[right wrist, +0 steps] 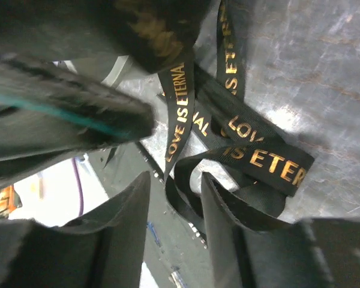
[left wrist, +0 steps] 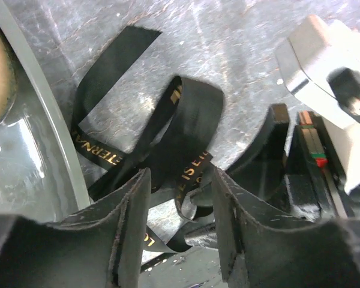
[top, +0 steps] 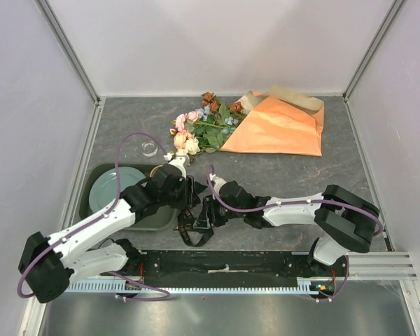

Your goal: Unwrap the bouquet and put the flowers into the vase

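Note:
The flowers [top: 198, 130], pink, cream, blue and rust with green leaves, lie at the back of the table. Their stems run under the opened orange-tan paper [top: 276, 126] of the bouquet. The clear glass vase [top: 149, 148] stands left of them. The black ribbon [top: 189, 229] with gold lettering lies loose in loops near the front. My left gripper [top: 190, 196] and right gripper [top: 205, 212] hang over it, tips close together. In the left wrist view the left gripper [left wrist: 179, 180] is open astride the ribbon [left wrist: 186, 114]. The right gripper [right wrist: 175, 180] is open too, a loop of ribbon [right wrist: 264, 159] between its jaws.
A dark green tray [top: 92, 175] holding a pale green plate [top: 112, 190] and a tan mug [top: 159, 170] sits left of the grippers; its rim [left wrist: 60, 126] runs beside the left jaws. The black mounting rail [top: 231, 262] runs along the near edge. Walls close three sides.

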Robot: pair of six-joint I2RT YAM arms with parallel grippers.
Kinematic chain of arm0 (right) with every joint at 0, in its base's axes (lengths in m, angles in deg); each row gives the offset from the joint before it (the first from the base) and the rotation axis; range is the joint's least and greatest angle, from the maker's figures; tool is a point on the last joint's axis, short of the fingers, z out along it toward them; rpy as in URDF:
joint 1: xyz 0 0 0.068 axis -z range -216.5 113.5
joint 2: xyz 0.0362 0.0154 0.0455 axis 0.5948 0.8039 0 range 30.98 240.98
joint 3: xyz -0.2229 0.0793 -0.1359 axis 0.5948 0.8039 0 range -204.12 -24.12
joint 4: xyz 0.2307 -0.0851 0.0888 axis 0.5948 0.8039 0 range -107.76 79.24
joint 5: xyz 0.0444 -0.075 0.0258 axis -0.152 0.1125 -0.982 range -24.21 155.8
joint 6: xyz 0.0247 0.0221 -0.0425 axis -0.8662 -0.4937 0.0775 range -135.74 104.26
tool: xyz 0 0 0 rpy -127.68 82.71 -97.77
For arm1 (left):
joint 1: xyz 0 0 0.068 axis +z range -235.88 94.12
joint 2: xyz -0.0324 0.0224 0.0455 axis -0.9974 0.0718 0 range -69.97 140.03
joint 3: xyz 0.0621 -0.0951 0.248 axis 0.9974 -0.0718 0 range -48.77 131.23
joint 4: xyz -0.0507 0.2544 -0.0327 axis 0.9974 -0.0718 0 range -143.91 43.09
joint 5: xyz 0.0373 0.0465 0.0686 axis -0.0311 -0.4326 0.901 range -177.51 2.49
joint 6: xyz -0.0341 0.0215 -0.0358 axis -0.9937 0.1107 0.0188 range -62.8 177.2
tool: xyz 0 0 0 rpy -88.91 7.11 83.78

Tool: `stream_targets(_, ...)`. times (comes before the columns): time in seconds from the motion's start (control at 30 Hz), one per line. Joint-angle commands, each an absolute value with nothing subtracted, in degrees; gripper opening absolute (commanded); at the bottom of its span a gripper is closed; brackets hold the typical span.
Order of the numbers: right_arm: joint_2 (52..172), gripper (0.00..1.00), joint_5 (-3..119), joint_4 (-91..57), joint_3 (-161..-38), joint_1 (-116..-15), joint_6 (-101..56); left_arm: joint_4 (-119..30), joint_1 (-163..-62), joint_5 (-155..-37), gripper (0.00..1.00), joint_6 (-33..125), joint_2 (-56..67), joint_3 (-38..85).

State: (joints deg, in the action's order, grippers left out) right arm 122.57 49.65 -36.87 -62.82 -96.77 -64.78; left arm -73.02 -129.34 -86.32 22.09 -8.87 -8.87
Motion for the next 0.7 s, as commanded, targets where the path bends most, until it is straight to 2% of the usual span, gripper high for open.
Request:
stream_targets(0.0, 117.83, 0.58, 54.18, -33.95, -64.81, -96.44, -63.21, -70.55, -129.21, -86.98, 0.60, 21.60, -15.64, -9.13)
stream_targets(0.03, 117.29, 0.63, 55.15, -30.71, -65.34, -95.92, -62.07, -70.55, -129.13, -87.25, 0.63, 21.87, -16.44, -9.13)
stream_targets(0.07, 116.51, 0.74, 55.94, -29.72, -65.78, -94.61, -61.54, -70.64, -129.12, -87.25, 0.68, 22.13, -17.49, -9.04)
stream_targets(0.2, 110.19, 0.80, 56.04, -26.20, -65.61, -88.11, -60.13, -70.55, -129.04, -90.85, 0.73, 23.97, -22.50, -8.25)
stream_targets(0.27, 108.07, 0.80, 56.04, -22.96, -66.65, -83.03, -58.03, -70.38, -129.12, -93.13, 0.75, 24.68, -24.88, -7.64)
stream_targets(0.43, 106.65, 0.79, 68.77, -7.41, -75.35, -70.37, -53.80, -69.59, -129.12, -99.55, 0.76, 27.14, -29.53, -7.63)
stream_targets(0.67, 119.71, 0.80, 72.82, -3.96, -96.15, -54.97, -50.46, -70.29, -129.12, -104.21, 0.78, 30.31, -35.86, -8.42)
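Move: The wrapping paper spreads about 32 cm ahead of the right hand and 28 cm to its right, roughly 5 cm lower; the flowers lie some 33 cm ahead and 3 cm left. The ribbon lies close under that hand, some 4 cm left, 1 cm back and 4 cm below. From the left hand, the paper is about 27 cm ahead and 36 cm right, 8 cm lower. The black ribbon is left on the table as both part-open grippers spread wide and come away from it. The right hand sweeps forward and right towards the wrapping paper, speeding up, some 30 cm across and 12 cm up, turning about 45 degrees clockwise. The left hand lifts about 12 cm, drawing slightly back, its fingers swinging up and to the right. ##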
